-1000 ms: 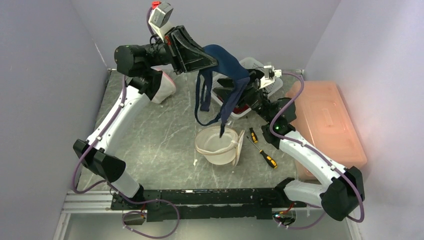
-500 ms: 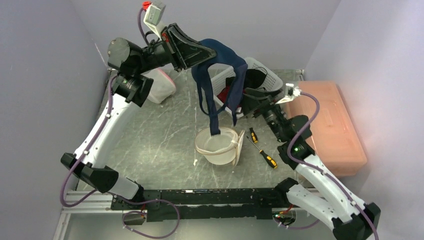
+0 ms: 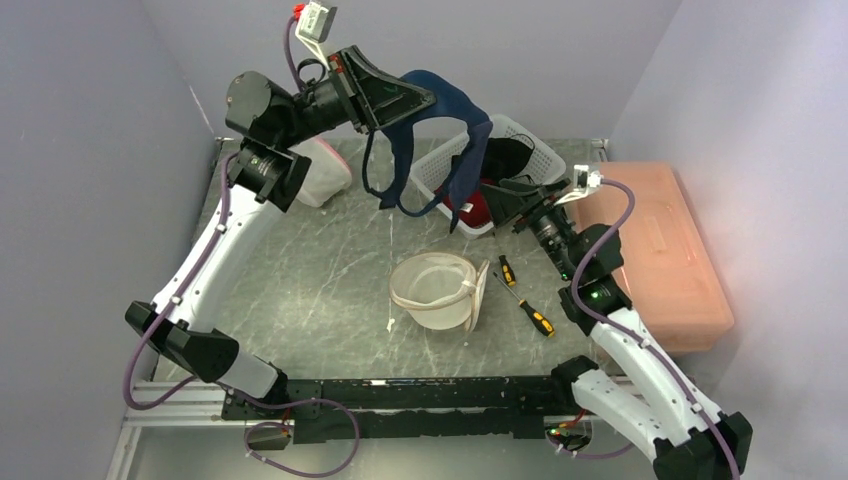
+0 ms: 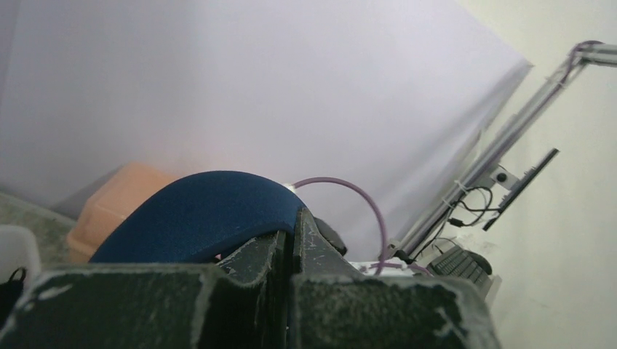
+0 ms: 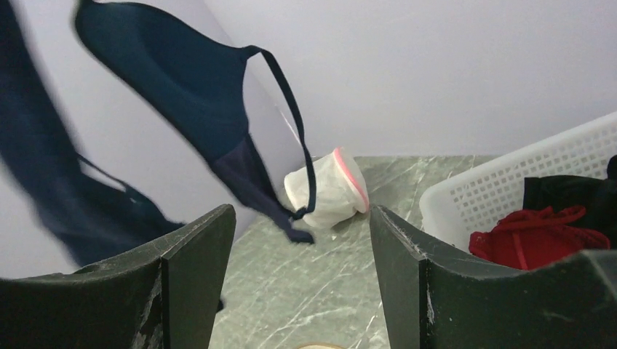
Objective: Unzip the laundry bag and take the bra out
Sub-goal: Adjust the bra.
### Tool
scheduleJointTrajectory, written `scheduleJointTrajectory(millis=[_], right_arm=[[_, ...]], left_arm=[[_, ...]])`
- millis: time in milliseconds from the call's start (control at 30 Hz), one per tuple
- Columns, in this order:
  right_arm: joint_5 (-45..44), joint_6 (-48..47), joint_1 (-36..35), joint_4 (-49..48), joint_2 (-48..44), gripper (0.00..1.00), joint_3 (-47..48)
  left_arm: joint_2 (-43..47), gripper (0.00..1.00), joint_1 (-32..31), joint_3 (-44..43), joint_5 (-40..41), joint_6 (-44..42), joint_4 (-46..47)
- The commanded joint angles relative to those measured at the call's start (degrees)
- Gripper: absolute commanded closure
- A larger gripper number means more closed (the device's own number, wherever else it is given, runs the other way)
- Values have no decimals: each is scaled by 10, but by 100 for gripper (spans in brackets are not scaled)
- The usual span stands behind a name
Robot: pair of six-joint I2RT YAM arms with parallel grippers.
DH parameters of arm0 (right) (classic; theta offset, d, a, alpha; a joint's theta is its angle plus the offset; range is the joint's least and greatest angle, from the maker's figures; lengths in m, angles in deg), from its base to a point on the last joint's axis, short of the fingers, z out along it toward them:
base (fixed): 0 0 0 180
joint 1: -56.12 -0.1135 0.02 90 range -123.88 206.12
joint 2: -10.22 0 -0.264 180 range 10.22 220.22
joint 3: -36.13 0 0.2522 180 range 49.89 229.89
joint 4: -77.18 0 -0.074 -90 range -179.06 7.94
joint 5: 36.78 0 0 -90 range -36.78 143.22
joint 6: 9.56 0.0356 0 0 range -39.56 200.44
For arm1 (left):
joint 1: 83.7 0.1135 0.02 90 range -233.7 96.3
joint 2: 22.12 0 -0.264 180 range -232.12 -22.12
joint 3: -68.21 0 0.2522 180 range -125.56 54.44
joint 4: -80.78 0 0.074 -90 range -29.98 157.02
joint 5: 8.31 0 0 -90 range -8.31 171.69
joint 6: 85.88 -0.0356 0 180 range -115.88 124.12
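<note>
The dark blue bra (image 3: 440,120) hangs high over the table, pinched at one cup by my left gripper (image 3: 432,102), which is shut on it. Its straps dangle free above the white basket. In the left wrist view the blue cup (image 4: 196,214) bulges out beside the closed fingers (image 4: 295,236). The white mesh laundry bag (image 3: 438,290) lies open on the table, below and in front of the bra. My right gripper (image 3: 508,205) hovers open over the basket's near side with nothing between its jaws; the right wrist view shows the bra (image 5: 182,87) swinging ahead of it.
A white basket (image 3: 530,135) with red and black garments stands at the back. A second white bag with pink trim (image 3: 325,170) lies at the back left. Two screwdrivers (image 3: 525,300) lie right of the laundry bag. An orange lidded box (image 3: 660,250) fills the right side.
My left arm has shifted the bra, so its strap ends have come out of the laundry bag and swing free. The right arm has drawn back and down, its gripper still open.
</note>
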Motion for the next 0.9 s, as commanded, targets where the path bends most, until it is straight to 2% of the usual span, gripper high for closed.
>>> scheduleJointTrajectory(millis=[0,267,467,633,867], right_arm=[[55,23,11,-79,30,29,35],[176,96,-10,-261,112,29,92],[170,90,-63,-317,153,27,139],[167,103,-79,-384,199,27,160],[170,117,-90,-405,232,29,192]], left_arm=[[30,97,-3,4,-38,55,129],[35,97,-9,33,-50,86,188],[17,97,-27,41,-40,110,233],[6,97,-52,41,-36,110,250],[1,97,-68,44,-27,98,245]])
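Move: Up in the air, the navy bra hangs from the left fingers; its nearer drooping side is about 7 cm left of the open right hand, some 4 cm back and 8 cm higher. From the left hand that side hangs about 6 cm right and 13 cm below, roughly level in reach. The white basket lies about 25 cm ahead of the right hand, 2 cm to its right and 33 cm below; the laundry bag is 10 cm left, 3 cm back and 32 cm below that hand. Rising about 12 cm and swinging some 9 cm left, the right hand ends 4 cm farther back, up at the bra's drooping side, its fingers staying wide open while the wrist tips up about 20 degrees and turns counter-clockwise. The left hand keeps its pinch and draws the bra back about 6 cm, rising slightly and turning a little clockwise. ##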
